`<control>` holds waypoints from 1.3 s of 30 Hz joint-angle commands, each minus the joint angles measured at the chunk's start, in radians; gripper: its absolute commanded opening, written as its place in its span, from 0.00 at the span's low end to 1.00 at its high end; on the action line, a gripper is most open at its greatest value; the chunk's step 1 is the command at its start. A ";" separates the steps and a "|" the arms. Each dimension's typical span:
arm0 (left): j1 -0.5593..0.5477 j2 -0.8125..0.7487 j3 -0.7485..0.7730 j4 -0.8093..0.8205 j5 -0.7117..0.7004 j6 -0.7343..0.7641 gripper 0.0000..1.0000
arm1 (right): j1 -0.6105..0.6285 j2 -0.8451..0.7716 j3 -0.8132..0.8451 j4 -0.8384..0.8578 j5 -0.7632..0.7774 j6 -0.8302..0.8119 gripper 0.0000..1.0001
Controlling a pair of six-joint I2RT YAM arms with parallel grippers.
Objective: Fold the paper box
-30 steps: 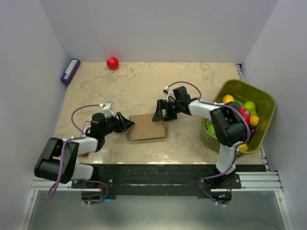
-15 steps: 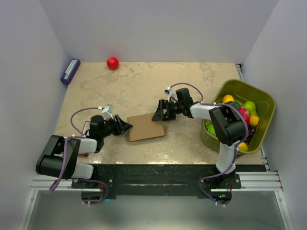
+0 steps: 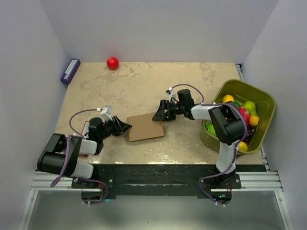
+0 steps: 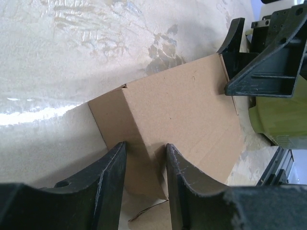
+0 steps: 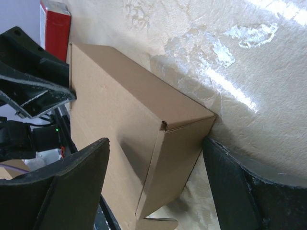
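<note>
The paper box (image 3: 146, 127) is a flat brown cardboard box lying on the table between the two arms. My left gripper (image 3: 125, 127) lies low at its left end. In the left wrist view both fingers (image 4: 111, 179) press against the box's end corner (image 4: 144, 158), and cardboard fills the gap between them. My right gripper (image 3: 160, 115) is at the box's far right corner. In the right wrist view its jaws stand wide around that end of the box (image 5: 144, 143). One finger (image 5: 230, 182) touches the corner and the other stands off it.
A green bin (image 3: 266, 100) full of toy fruit stands at the right edge, next to the right arm. A red ball (image 3: 112, 63) and a small purple box (image 3: 70, 71) lie at the back left. A red pack (image 5: 55, 24) lies behind the left gripper.
My left gripper has narrowed onto the box's left end and drawn slightly toward the near left. The box has turned a little. My right gripper has closed slightly at the far corner.
</note>
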 commanded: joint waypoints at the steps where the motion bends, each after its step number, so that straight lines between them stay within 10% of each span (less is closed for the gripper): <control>1: -0.013 -0.064 -0.046 0.103 0.053 0.000 0.33 | 0.049 0.032 0.017 -0.168 0.027 -0.043 0.85; 10: -0.013 -0.096 -0.044 0.090 0.048 0.000 0.34 | 0.054 0.054 -0.038 -0.044 -0.048 0.039 0.54; 21: -0.003 -0.311 0.023 -0.183 0.018 0.000 0.85 | 0.036 0.017 -0.060 -0.031 -0.091 0.056 0.25; 39: 0.098 -0.581 0.066 -0.581 0.051 0.007 1.00 | -0.049 -0.106 -0.061 -0.034 -0.194 0.072 0.20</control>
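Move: The left fingers already straddle the top edge of the paper box's left end; the box's middle is about 8 cm to that hand's right, level with it fore and aft and some 2 cm lower. The red carton lies roughly 19 cm to its left and 5 cm nearer the base. From the right hand, wide open around the box's far right corner, the box's middle is about 5 cm left, 5 cm back and 2 cm down, and the green bin some 37 cm to the right, level fore and aft. Back by about 1 cm first, the left hand still gripping the left end edge, then its fingers spread wide and it rises off the box some 7 cm, drifting left at the last. Meanwhile the right fingers close on the far right corner and draw it back about 3 cm, the fingers tipping further down, then lift 2 cm and ease right, closing further as they come free of it. ##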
